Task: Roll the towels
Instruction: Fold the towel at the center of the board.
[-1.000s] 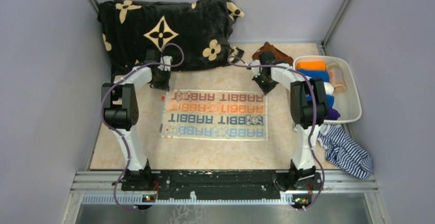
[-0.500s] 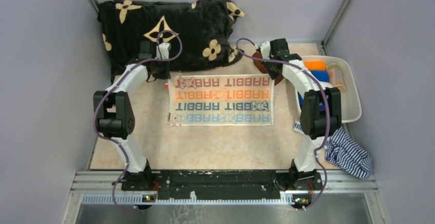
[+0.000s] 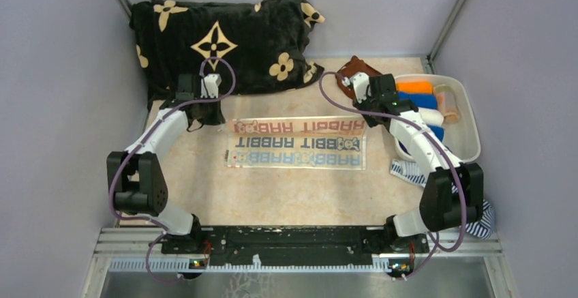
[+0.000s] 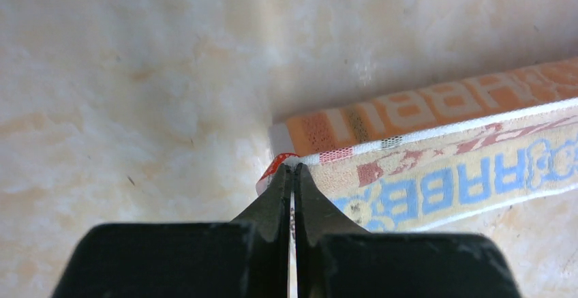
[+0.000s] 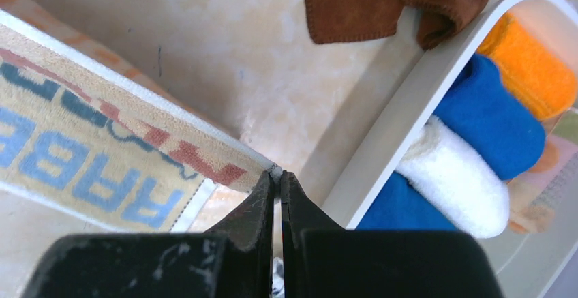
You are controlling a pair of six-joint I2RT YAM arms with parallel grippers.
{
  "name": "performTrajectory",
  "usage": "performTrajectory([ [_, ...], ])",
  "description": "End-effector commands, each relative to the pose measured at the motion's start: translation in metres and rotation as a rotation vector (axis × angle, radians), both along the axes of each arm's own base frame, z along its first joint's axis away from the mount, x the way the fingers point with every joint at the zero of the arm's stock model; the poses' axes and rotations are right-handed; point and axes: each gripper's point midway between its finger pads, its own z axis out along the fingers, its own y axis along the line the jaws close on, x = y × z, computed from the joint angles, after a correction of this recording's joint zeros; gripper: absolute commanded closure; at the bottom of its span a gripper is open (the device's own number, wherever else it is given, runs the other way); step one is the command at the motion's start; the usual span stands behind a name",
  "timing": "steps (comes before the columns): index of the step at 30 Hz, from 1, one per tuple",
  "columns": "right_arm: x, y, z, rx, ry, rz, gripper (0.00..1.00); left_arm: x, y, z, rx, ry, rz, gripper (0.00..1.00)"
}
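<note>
A printed towel (image 3: 296, 149) with rows of "RABBIT" lettering lies across the middle of the table, its far edge lifted and doubled over. My left gripper (image 3: 202, 112) is shut on the far left corner; the black fingertips (image 4: 283, 189) pinch its red-and-white hem. My right gripper (image 3: 364, 105) is shut on the far right corner of the towel (image 5: 102, 148). A plain brown towel (image 3: 354, 67) lies crumpled behind the right gripper, against the tray. Orange (image 3: 416, 86), blue (image 3: 417, 99) and white (image 3: 427, 116) rolls lie in the tray.
A white tray (image 3: 470, 149) stands at the right; its rim (image 5: 395, 127) is close beside the right fingers. A black blanket with beige flowers (image 3: 218, 39) fills the back left. A navy-and-white striped cloth (image 3: 482, 220) lies at the near right, partly behind the right arm.
Both grippers, still shut on the far corners, dragged the towel away from the bases, then brought the far edge back over it. Fewer lettered rows show now.
</note>
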Motion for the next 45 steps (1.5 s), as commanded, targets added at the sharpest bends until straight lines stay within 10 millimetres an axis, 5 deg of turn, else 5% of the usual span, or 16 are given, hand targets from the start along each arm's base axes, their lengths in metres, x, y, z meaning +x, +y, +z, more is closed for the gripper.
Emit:
performTrajectory([
  [1,-0.017,0.003,-0.001,-0.006,-0.014,-0.004,1.0,-0.023,0.01,-0.009,0.0,0.039,0.065,1.0],
  [8,-0.049,0.003,-0.06,-0.063,0.151,-0.022,1.0,-0.043,0.012,-0.034,-0.003,0.132,0.106,1.0],
  [12,-0.058,0.004,-0.074,-0.083,0.199,-0.03,1.0,-0.053,0.017,-0.047,0.019,0.193,0.136,1.0],
  [31,-0.07,0.002,-0.092,-0.114,0.266,-0.056,1.0,-0.094,0.01,-0.066,-0.059,0.294,0.205,0.99],
  [41,-0.062,0.003,-0.061,-0.087,0.161,-0.067,1.0,-0.086,0.008,-0.031,-0.095,0.189,0.229,0.99],
  [45,-0.063,0.001,-0.057,-0.087,0.148,-0.073,1.0,-0.097,0.005,-0.032,-0.129,0.204,0.26,0.99],
])
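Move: I'm pinching the raised far edge of the towel by its two corners. The near edge I carry it to lies about 12 cm back from my left hand and 9 cm below, and roughly 10 cm back from my right hand, 1 cm left and 12 cm below. From my right hand, the tub of rolled towels stands some 24 cm right and 8 cm farther out, while the brown cloth lies about 23 cm ahead and 2 cm left. Keeping both corners pinched, I draw the held edge back over the lying towel towards its near edge, left hand about 9 cm, right about 7 cm. Both hands sink with it, 7 to 9 cm at the lowest, my right pausing partway, then lift again, the left by some 3 cm. Both wrists tip further down, and my left also turns counter-clockwise. ##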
